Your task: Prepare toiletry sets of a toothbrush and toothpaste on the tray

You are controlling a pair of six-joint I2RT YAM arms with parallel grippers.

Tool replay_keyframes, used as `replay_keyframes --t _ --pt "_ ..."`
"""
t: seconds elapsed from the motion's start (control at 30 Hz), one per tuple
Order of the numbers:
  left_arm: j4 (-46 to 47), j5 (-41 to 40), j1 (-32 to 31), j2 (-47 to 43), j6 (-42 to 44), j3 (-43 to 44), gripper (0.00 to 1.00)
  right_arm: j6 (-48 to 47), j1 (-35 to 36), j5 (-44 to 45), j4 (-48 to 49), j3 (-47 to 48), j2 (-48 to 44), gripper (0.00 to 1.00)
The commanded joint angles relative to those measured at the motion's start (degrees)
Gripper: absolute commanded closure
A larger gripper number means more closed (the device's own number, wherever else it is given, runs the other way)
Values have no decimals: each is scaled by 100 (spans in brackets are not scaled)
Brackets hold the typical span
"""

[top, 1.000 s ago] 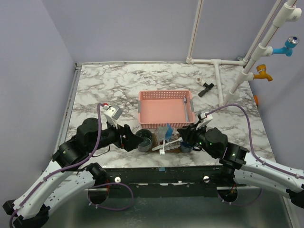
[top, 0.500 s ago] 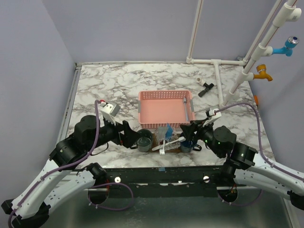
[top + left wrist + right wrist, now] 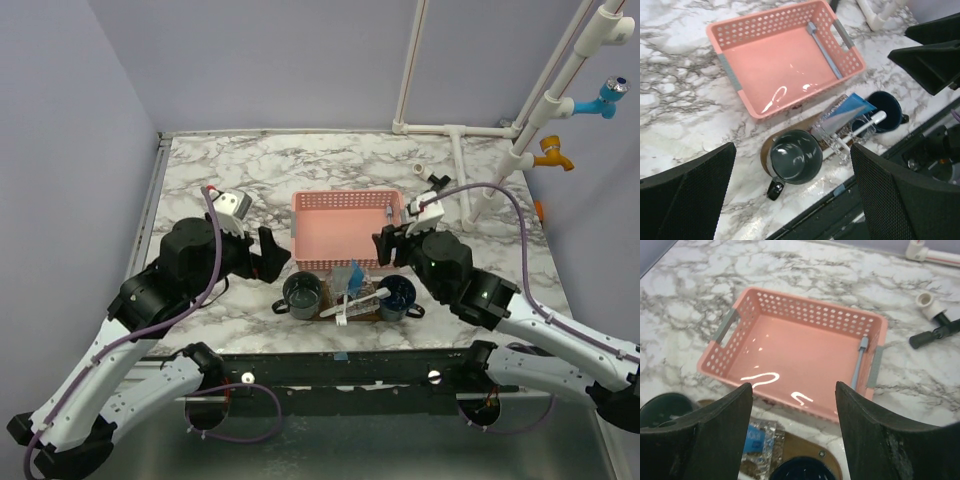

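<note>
The tray point(image 3: 766, 146) is a dark brown board at the table's front edge, just ahead of the pink basket point(image 3: 345, 197). A white toothbrush point(image 3: 865, 124) in clear wrap lies across it, and so does a blue and silver packet point(image 3: 845, 111); whether that packet is the toothpaste I cannot tell. A grey-green mug point(image 3: 792, 156) stands on the tray's left end and a dark blue mug point(image 3: 885, 106) on its right end. My left gripper point(image 3: 270, 262) hangs open above the left mug. My right gripper point(image 3: 385, 245) is open and empty over the basket's front wall point(image 3: 790, 407).
A grey-blue stick point(image 3: 857, 365) lies along the right inner wall of the basket point(image 3: 810, 302). White pipes point(image 3: 460, 150) and a black fitting point(image 3: 433, 185) sit at the back right. The table's front edge point(image 3: 840, 192) runs just beyond the tray.
My right gripper has opened, risen from the dark blue mug and drawn back toward the basket. The left arm has lifted slightly and stayed open.
</note>
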Motion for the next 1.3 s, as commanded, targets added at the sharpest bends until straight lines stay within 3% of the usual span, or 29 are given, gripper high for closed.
replay_keyframes --t 0.0,0.2,0.5,0.7,0.77,0.8,1.0,1.27 --pt "174 -57 472 188 298 308 4 -361 -723 -489 264 521 399 30" --pt "278 63 1169 484 367 545 5 -232 -2200 -1686 397 854 859 30" --pt "643 -262 2065 703 31 433 5 303 -3585 -2123 352 1120 1425 27" --pt "1323 -581 2190 447 -15 -240 5 510 -3684 -2014 59 1069 1369 24" --pt "1404 -595 2190 381 -63 -417 5 640 -3684 -1978 -55 1006 1283 2" --pt "1452 -558 2183 343 -76 -527 5 693 -3682 -2008 -101 966 1236 0" --pt "1789 -461 2183 0 -156 -1072 5 951 -3682 -2224 -216 780 933 0" --pt "1645 -476 2187 -166 -177 -1127 4 1100 -3682 -2141 -548 687 687 0"
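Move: The toothbrush I have just laid aslant across the tray is about 9 cm back, 7 cm left and 9 cm below my right hand, and some 17 cm right, 3 cm back and 14 cm below my left. From my right hand, the blue mug is about 8 cm back and 3 cm right, and the pink basket's middle 10 cm ahead and 8 cm left. The green mug is level with my left hand, about 5 cm to its right, 17 cm below. Already empty, I swing both hands apart and out, clear of the filled tray. My right goes about 12 cm forward and 11 cm right to the basket's right side, turning some 20 degrees clockwise, spreads its fingers fully, then eases back a little. My open left goes forward and left, turns counter-clockwise, rises slightly, then sinks a few centimetres. ##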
